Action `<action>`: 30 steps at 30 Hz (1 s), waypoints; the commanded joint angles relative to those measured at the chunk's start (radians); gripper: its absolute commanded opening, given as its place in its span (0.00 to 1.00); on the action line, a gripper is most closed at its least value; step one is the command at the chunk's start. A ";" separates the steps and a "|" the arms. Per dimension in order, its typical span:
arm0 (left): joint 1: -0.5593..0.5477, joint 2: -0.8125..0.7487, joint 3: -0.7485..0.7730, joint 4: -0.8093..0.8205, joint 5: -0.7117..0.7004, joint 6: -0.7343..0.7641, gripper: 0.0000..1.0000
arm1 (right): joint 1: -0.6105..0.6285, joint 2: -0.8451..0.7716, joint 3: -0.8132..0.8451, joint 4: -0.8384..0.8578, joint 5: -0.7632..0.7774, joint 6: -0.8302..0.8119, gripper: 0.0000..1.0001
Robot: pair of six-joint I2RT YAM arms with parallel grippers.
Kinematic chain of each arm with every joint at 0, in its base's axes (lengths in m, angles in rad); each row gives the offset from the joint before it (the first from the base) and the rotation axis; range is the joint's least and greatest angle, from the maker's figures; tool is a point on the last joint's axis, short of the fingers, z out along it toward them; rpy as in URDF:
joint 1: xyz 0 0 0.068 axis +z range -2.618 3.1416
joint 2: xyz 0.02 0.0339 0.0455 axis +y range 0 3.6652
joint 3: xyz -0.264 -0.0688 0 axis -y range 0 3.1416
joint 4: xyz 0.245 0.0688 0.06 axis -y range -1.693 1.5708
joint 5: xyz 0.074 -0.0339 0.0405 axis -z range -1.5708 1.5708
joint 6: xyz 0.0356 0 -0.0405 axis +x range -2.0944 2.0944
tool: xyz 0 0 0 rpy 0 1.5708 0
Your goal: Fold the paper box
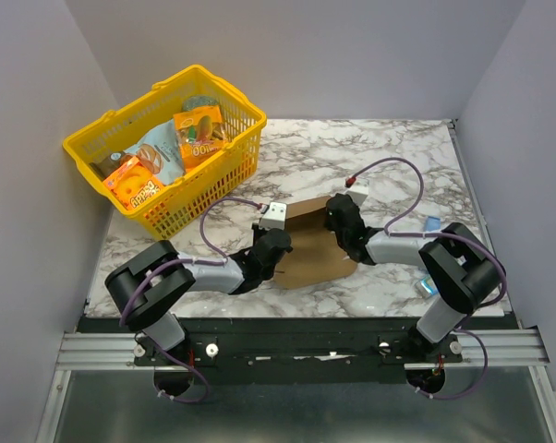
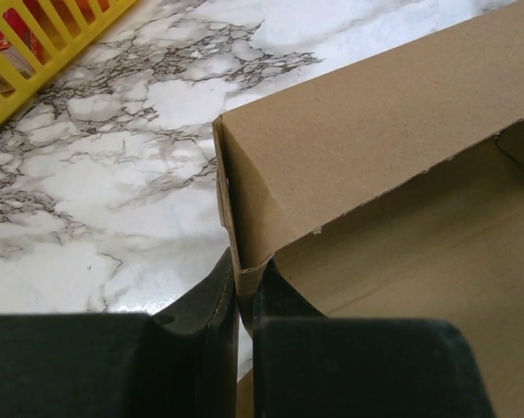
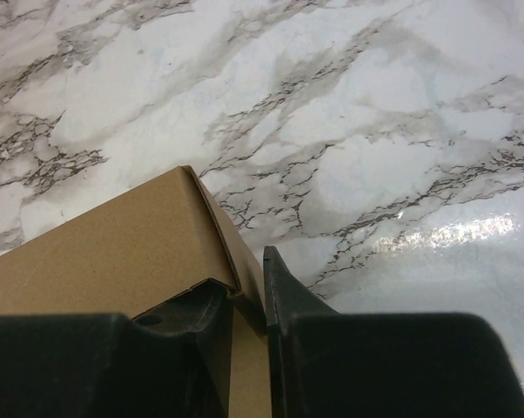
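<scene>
The paper box [image 1: 313, 242] is plain brown cardboard, partly folded, lying on the marble table between the two arms. My left gripper [image 1: 271, 247] is shut on its left side wall; in the left wrist view the black fingers [image 2: 211, 296] pinch the wall's corner edge, with the paper box [image 2: 366, 148] rising beyond and its open inside to the right. My right gripper [image 1: 344, 224] is shut on the right side wall; in the right wrist view one finger [image 3: 284, 292] is outside and the other inside the folded corner of the paper box [image 3: 114, 248].
A yellow basket [image 1: 227, 171] holding colourful snack packs stands at the back left; its mesh shows in the left wrist view [image 2: 36, 43]. A small blue packet [image 1: 431, 223] lies by the right arm, another small item [image 1: 427, 287] near its elbow. The table's front edge runs just before the arm bases.
</scene>
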 commanded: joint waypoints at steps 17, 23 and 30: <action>-0.012 -0.026 0.046 -0.201 -0.062 -0.004 0.11 | -0.031 -0.049 -0.090 -0.033 0.094 -0.007 0.41; 0.004 0.025 0.124 -0.310 -0.036 -0.009 0.12 | -0.026 -0.103 -0.087 -0.108 0.029 -0.020 0.55; 0.049 0.055 0.186 -0.391 0.035 -0.011 0.12 | 0.009 -0.221 -0.153 -0.150 -0.069 -0.067 0.71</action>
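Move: The paper box's folded-up far wall stands between the hands, each already pinching one end of it: the wall's middle is about 5 cm to the right and 3 cm ahead of the left hand, and roughly 5 cm to the left of the right hand, level with it in reach, both at hand height. The yellow basket's middle is some 24 cm left and 18 cm ahead of the left hand. A blue packet lies about 22 cm right and 2 cm back from the right hand, 5 cm lower. The box's right corner is let go: after a brief hold the right fingers open wide and the hand draws back about 3 cm and some 2 cm to the right, its outer finger coming clear of the side flap while the inner one stays close by the corner. The left hand keeps its pinch on the left corner, easing forward about 1 cm late on while tipping slightly down and rolling its left side up. ##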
